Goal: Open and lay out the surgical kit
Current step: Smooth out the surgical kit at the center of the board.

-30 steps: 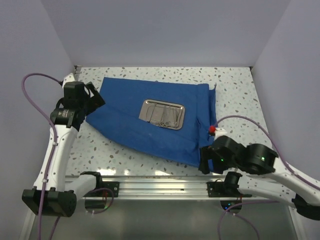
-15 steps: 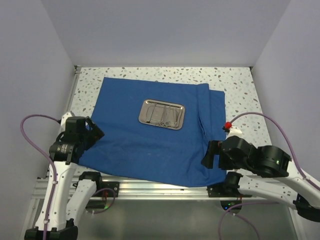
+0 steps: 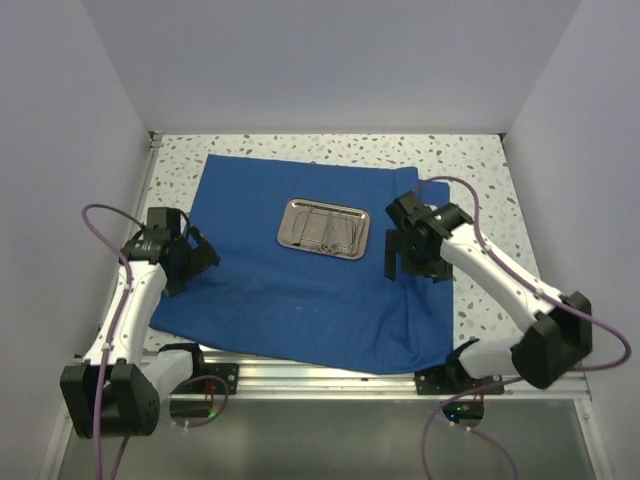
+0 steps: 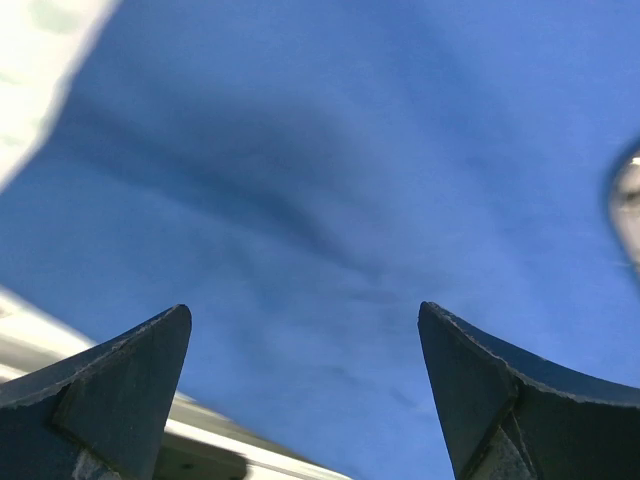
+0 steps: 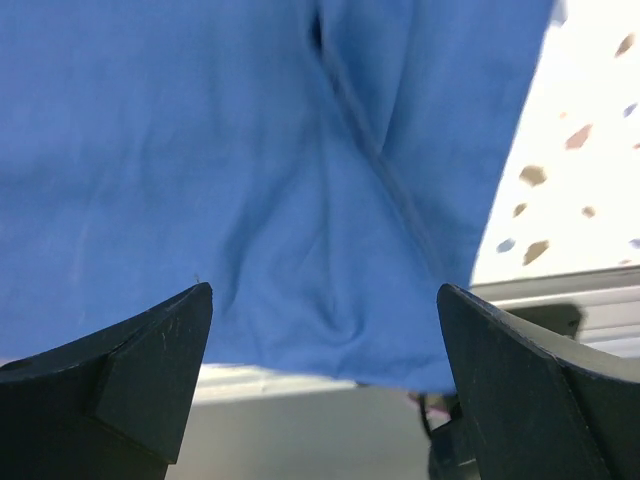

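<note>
The royal-blue cloth wrap (image 3: 290,300) lies spread flat over the table, its near edge hanging over the front rail. On its middle rests the shiny steel tray (image 3: 323,227), and slim silver instruments (image 3: 335,236) lie inside it. My left gripper (image 3: 200,265) hovers open over the cloth's left edge. In the left wrist view the left gripper (image 4: 305,325) has only blue cloth (image 4: 330,180) below it, and the tray's rim (image 4: 630,215) shows at the right. My right gripper (image 3: 400,264) stands open just right of the tray. Under the right gripper (image 5: 325,300) is creased cloth (image 5: 300,150).
The speckled tabletop (image 3: 480,170) shows round the cloth at the back and right. A metal rail (image 3: 320,370) runs along the near edge and also appears in the right wrist view (image 5: 560,300). Walls close in on three sides.
The cloth was drawn toward the near edge and now lies spread. My right gripper opened and swung from the near right corner to beside the tray. The left arm moved inward over the cloth's left edge.
</note>
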`<action>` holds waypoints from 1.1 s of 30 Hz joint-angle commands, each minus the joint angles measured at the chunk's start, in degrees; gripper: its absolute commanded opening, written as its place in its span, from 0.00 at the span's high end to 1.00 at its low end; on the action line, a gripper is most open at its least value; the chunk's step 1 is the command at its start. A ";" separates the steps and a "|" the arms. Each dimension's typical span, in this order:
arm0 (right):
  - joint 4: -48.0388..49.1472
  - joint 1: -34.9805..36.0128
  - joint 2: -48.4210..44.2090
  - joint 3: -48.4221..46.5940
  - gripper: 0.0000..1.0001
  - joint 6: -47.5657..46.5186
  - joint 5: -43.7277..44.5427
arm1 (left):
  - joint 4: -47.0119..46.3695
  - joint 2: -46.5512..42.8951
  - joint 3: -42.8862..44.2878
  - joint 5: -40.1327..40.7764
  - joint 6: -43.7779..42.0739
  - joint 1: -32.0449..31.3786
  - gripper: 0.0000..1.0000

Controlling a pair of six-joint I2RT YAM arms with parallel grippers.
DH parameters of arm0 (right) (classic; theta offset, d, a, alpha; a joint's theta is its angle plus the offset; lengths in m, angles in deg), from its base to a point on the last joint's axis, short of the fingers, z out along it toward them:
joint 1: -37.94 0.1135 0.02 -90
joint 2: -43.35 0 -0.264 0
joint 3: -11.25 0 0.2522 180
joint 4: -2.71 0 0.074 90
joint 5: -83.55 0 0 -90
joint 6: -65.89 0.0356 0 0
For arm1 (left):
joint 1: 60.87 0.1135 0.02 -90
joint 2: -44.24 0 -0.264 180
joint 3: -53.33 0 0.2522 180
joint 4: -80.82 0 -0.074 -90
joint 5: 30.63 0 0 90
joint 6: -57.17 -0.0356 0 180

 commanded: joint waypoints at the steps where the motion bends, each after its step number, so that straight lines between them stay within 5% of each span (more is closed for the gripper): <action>1: 5.01 -3.84 11.05 -8.15 0.02 -11.37 1.59 | -9.29 4.58 7.38 -14.56 -0.60 2.28 0.00; 7: 5.46 -4.20 32.92 -26.78 0.04 -13.58 6.07 | -16.42 14.24 14.16 -14.23 -2.25 2.19 0.00; 11: -1.47 -4.37 46.66 -40.21 0.04 -14.02 16.96 | -18.88 21.37 15.83 -18.35 -3.58 2.11 0.00; 19: -2.90 -8.06 58.72 -45.61 0.07 -14.72 24.45 | -23.02 21.91 12.67 -18.80 -4.81 2.19 0.00; 25: -2.02 -10.70 61.27 -46.23 0.38 -15.77 23.92 | -24.42 22.87 12.05 -19.33 -4.99 2.11 0.00; 26: -2.02 -10.96 61.53 -46.40 0.51 -16.04 24.01 | -24.69 23.31 12.14 -19.24 -4.99 2.19 0.00; 31: -1.32 -13.42 62.06 -44.30 0.85 -16.83 24.27 | -24.78 24.63 13.11 -19.33 -5.08 2.19 0.00; 32: -1.06 -13.86 61.80 -42.64 0.98 -16.83 24.10 | -24.78 24.89 13.11 -19.33 -5.16 2.19 0.00; 33: -0.62 -15.09 61.45 -41.75 1.00 -16.57 24.10 | -24.95 24.98 13.11 -19.24 -5.16 2.19 0.00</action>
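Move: The free edge of the fold near the right side of the blue cloth lies about 21 cm ahead of the right hand, 5 cm to its right and 11 cm below. Level with that spot, the instrument tray's middle sits some 23 cm to the left of it, and the cloth's outer right edge some 11 cm to the right of it. From the left hand, the fold edge is roughly 19 cm ahead, 52 cm to the right and 8 cm lower. The right fingers shut on the fold edge and pinch it, after the open hand travels about 20 cm forward over the cloth, drops some 11 cm beside the tray's right end with a roughly 30-degree roll, then eases 5 cm or more right as they close. The left hand, open and empty, goes about 14 cm forward and slightly right towards the tray. ##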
